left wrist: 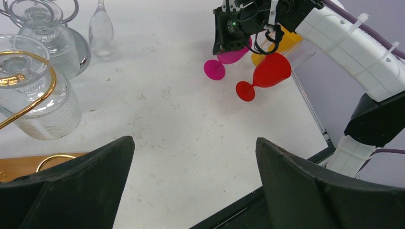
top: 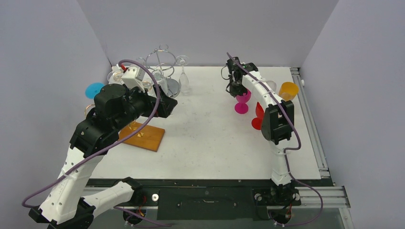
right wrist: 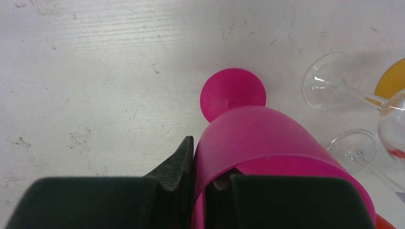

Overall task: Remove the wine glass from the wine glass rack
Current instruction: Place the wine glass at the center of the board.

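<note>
Two wine glass racks stand at the back left: a silver wire rack and a gold rack on a wooden base. Clear glasses hang bowl-down from them. My left gripper hovers in front of the racks, open and empty. My right gripper is shut on the rim of an upright magenta wine glass, one finger outside the bowl and one inside. Its foot is at the table, far from the racks.
A red glass stands upright by the right arm. An orange glass and clear glasses stand upright at the back right. A clear flute stands beside the silver rack. A blue glass shows at the far left.
</note>
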You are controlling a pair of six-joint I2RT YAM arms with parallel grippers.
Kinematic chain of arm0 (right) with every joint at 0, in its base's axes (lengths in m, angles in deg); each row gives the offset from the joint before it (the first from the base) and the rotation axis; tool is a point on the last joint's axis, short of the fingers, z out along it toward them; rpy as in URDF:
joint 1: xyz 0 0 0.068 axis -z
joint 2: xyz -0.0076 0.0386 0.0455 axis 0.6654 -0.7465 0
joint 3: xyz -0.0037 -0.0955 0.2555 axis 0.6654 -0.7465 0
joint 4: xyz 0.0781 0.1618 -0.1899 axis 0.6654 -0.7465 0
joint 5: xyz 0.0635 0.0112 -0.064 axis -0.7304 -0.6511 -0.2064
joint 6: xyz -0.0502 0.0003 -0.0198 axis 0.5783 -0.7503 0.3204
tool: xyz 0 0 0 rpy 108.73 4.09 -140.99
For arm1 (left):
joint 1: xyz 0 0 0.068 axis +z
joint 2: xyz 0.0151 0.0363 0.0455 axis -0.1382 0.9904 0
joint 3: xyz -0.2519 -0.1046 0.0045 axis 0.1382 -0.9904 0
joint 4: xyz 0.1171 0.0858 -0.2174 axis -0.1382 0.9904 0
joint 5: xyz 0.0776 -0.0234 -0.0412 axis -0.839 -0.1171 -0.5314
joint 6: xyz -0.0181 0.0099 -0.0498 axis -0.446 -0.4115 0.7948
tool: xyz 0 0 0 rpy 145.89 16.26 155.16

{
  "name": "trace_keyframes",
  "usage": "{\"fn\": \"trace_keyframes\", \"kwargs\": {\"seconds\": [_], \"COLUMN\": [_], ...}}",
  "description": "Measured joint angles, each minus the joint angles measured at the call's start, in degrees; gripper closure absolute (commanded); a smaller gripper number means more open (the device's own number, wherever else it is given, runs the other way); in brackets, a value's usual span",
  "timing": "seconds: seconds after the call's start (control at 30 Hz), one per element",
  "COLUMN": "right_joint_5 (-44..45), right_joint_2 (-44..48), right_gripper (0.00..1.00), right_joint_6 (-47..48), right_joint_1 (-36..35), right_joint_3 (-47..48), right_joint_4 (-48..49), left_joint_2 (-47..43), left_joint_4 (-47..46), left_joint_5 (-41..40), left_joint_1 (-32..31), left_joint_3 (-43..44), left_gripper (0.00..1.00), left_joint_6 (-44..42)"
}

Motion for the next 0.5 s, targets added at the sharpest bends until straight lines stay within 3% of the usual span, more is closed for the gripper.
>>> {"fn": "trace_keyframes", "kwargs": {"seconds": [0.27, 0.5], "right_joint_5": [-0.11, 0.07], "right_joint_2": [-0.22, -0.09], "right_gripper": [0.71, 0.60], "right_joint_6": [-0.15, -0.15], "right_joint_1": [0.04, 0.04], "right_joint_3": [-0.96, -0.96], "right_joint_4": [1.60, 1.77], "left_joint_2": [0.00, 0.31], "left_joint_4": [0.55, 0.66], "left_joint_5": [-1.46, -1.92], "left_joint_1": [0.00, 0.00], "left_joint_3": [0.00, 0.00], "left_gripper": [0.04, 0.04], "left_joint_6": [0.02, 0.17]}}
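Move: The pink wine glass, still pinched by the left wall of its bowl, has its middle about 3 cm right of the right hand, 1 cm ahead and 5 cm below. At about that height, the red wine glass stands some 8 cm back and 10 cm right of the hand, the nearer clear glass 3 cm ahead and 14 cm right, and the yellow one 1 cm ahead and 21 cm right. From the left hand the pink glass lies about 24 cm ahead, 31 cm right and 33 cm below. The pink glass is let down the last half centimetre or so onto the white board by the right hand, which then stays over the spot, easing barely half a centimetre forward. Its fingers open from shut to over a third wide: the outer finger comes clear of the bowl's left wall, while the other remains inside the bowl, the wrist hardly turning. ##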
